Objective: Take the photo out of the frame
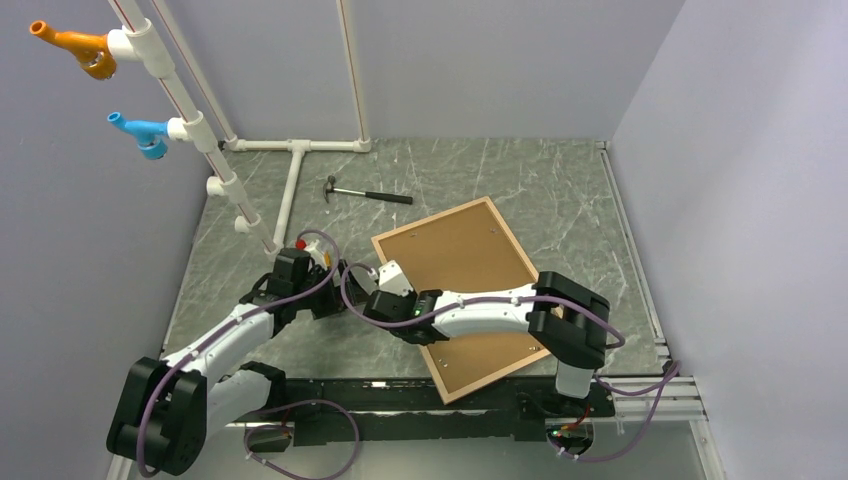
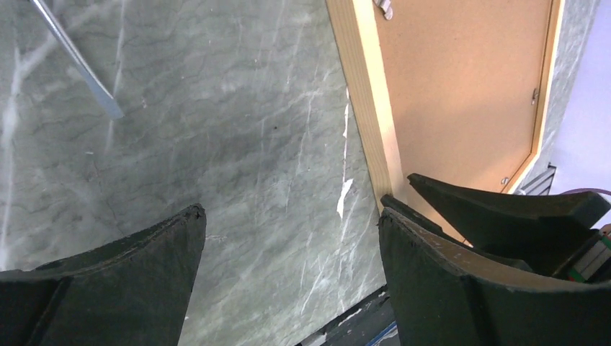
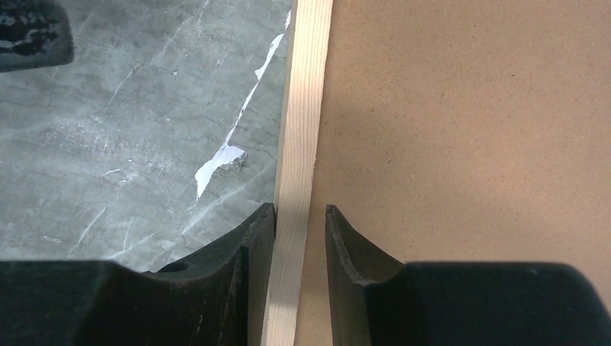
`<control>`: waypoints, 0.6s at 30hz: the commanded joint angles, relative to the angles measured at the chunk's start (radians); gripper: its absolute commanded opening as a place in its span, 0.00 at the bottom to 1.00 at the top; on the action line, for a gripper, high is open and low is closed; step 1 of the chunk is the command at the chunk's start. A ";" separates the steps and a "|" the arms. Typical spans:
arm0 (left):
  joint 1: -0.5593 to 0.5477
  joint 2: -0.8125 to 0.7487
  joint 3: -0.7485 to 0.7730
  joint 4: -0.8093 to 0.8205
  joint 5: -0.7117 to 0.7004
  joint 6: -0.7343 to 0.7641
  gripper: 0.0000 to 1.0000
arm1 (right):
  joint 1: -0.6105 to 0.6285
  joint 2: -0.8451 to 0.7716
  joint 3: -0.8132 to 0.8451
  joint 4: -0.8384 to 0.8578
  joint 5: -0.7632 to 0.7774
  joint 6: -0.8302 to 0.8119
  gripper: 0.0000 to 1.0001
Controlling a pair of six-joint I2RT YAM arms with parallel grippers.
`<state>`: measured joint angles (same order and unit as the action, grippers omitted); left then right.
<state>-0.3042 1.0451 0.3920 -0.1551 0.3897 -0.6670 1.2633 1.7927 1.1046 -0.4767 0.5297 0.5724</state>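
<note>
The frame (image 1: 432, 219) of light wood lies face down near the table's middle. The photo (image 1: 455, 255) fills it and shows only its brown back; the printed side is hidden. My right gripper (image 1: 383, 272) reaches across the brown back to the frame's left rail (image 3: 302, 130). It (image 3: 299, 209) straddles that rail with narrow jaws: the left finger is against the rail's outer side, while a thin strip of brown back shows before the right finger. My left gripper (image 1: 350, 285) is just left of the frame, wide open over bare table (image 2: 290, 210), holding nothing.
A hammer (image 1: 368, 194) lies behind the frame. A white pipe structure (image 1: 290, 190) stands at the back left, carrying an orange nozzle (image 1: 80, 48) and a blue one (image 1: 140, 132). Walls close in the table on three sides.
</note>
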 commanded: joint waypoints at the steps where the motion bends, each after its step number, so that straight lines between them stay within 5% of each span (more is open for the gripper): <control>1: 0.002 -0.003 -0.013 0.076 0.037 -0.031 0.90 | 0.008 0.005 0.022 -0.005 0.061 0.030 0.32; 6: 0.002 -0.023 -0.054 0.118 0.028 -0.090 0.91 | 0.016 0.019 0.004 0.013 0.085 0.040 0.22; 10: 0.004 -0.042 -0.113 0.222 0.037 -0.187 0.92 | 0.019 0.001 -0.024 0.052 0.090 0.040 0.00; 18: 0.018 0.024 -0.141 0.414 0.143 -0.296 0.91 | 0.013 -0.150 -0.085 0.150 0.057 -0.003 0.00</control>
<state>-0.2935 1.0237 0.2413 0.1047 0.4461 -0.8986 1.2812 1.7424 1.0237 -0.3939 0.5697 0.6086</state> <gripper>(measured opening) 0.920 0.067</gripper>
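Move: The frame's left rail already lies between my right fingertips, its wood about 1 cm below them. From that hand, the backboard's middle is some 8 cm ahead and 12 cm to the right. The rail's near corner is about 14 cm back and 6 cm right, and a white peeled mark on the table 3 cm ahead and 5 cm left. That gripping spot on the rail lies about 16 cm to the right of my left hand, 5 cm back and 3 cm below. I hold my right hand in place over the frame's left rail and close its fingers from about a third open to nearly shut, pinching the wood between both fingertips, then begin a very slight pull to the right. My left hand stays wide open and off the frame, edging about 1 cm right while rolling its left side down some 10 degrees. ##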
